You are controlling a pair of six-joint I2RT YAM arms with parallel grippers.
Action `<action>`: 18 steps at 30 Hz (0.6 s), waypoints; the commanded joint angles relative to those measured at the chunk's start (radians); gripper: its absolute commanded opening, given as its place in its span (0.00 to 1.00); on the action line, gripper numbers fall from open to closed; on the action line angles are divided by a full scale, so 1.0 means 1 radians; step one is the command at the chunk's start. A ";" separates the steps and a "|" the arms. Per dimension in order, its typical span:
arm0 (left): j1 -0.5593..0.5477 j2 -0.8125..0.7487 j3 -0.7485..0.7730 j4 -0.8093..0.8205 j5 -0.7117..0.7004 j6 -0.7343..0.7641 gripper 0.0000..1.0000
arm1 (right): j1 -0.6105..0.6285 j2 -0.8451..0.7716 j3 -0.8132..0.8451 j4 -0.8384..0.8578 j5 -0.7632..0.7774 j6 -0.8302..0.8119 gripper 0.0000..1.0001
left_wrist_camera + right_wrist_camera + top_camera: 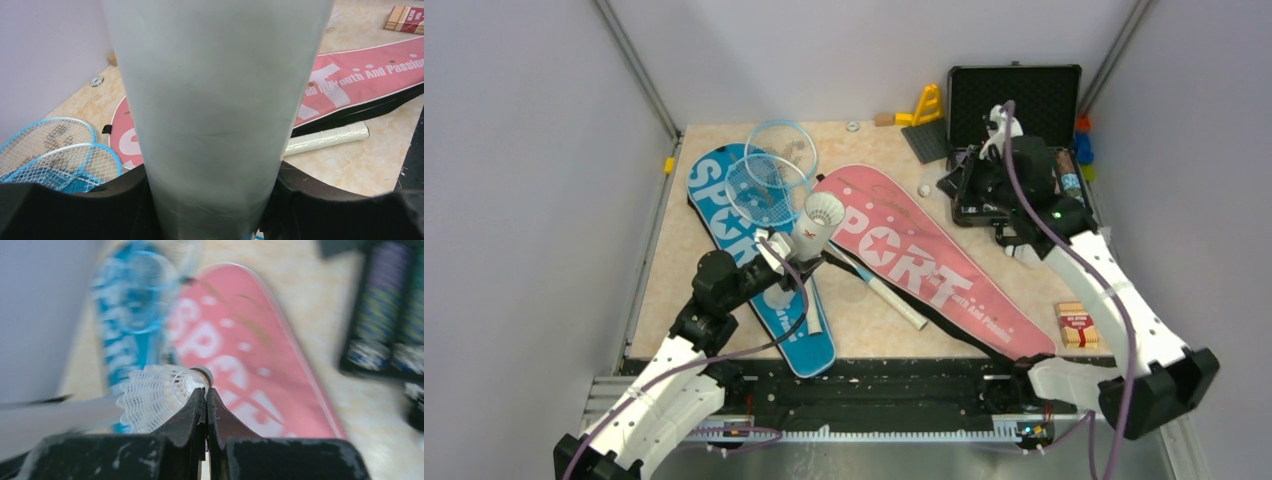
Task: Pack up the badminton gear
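Observation:
My left gripper (789, 250) is closed around a white cylindrical tube (816, 228) and holds it tilted above the blue cover (724, 215). The tube (215, 100) fills the left wrist view between both black fingers (75, 210). My right gripper (206, 392) is shut, its tips pinching a white shuttlecock (160, 395) just under the cork. In the top view that gripper (946, 184) sits by the pink cover (924, 260), left of the black case. Two light-blue rackets (769, 185) lie overlapping across the blue cover's far end. A white handle (894, 298) lies beside the pink cover.
The open black case (1014, 100) with rows of chips stands at the back right. A yellow toy (927, 105) is at the back edge. A red box (1076, 325) lies near the front right. Grey walls close in both sides.

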 commanded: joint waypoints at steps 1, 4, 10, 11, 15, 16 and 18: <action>0.002 -0.008 -0.006 0.047 0.061 0.020 0.28 | 0.001 -0.064 0.076 0.223 -0.681 0.020 0.00; 0.001 -0.008 -0.008 0.033 0.102 0.038 0.28 | 0.030 -0.051 0.121 0.378 -0.905 0.129 0.00; 0.001 -0.009 -0.006 0.033 0.126 0.035 0.28 | 0.187 0.035 0.287 0.329 -0.998 0.097 0.00; 0.002 -0.009 -0.006 0.033 0.129 0.035 0.29 | 0.213 0.056 0.322 0.280 -0.988 0.061 0.00; 0.001 -0.008 -0.006 0.032 0.143 0.039 0.28 | 0.264 0.120 0.423 0.133 -0.913 -0.006 0.00; 0.001 -0.006 -0.006 0.032 0.145 0.041 0.29 | 0.271 0.131 0.436 0.111 -0.895 -0.022 0.00; 0.000 -0.007 -0.006 0.032 0.147 0.041 0.28 | 0.289 0.157 0.476 0.036 -0.828 -0.067 0.00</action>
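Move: The right hand already pinches a shuttlecock; the mouth of the tube that the left hand holds lies about 23 cm to its left, 15 cm back and 14 cm higher. The pink bag's middle is straight below, some 22 cm down and 2 cm left; the chip case lies 14 cm ahead, 16 cm right and 20 cm down. For the left hand, the mouth is about 15 cm above, 4 cm right and 3 cm back. Keeping its pinch, the right hand sweeps some 17 cm up, left and back, swinging counter-clockwise towards the tube's mouth. ##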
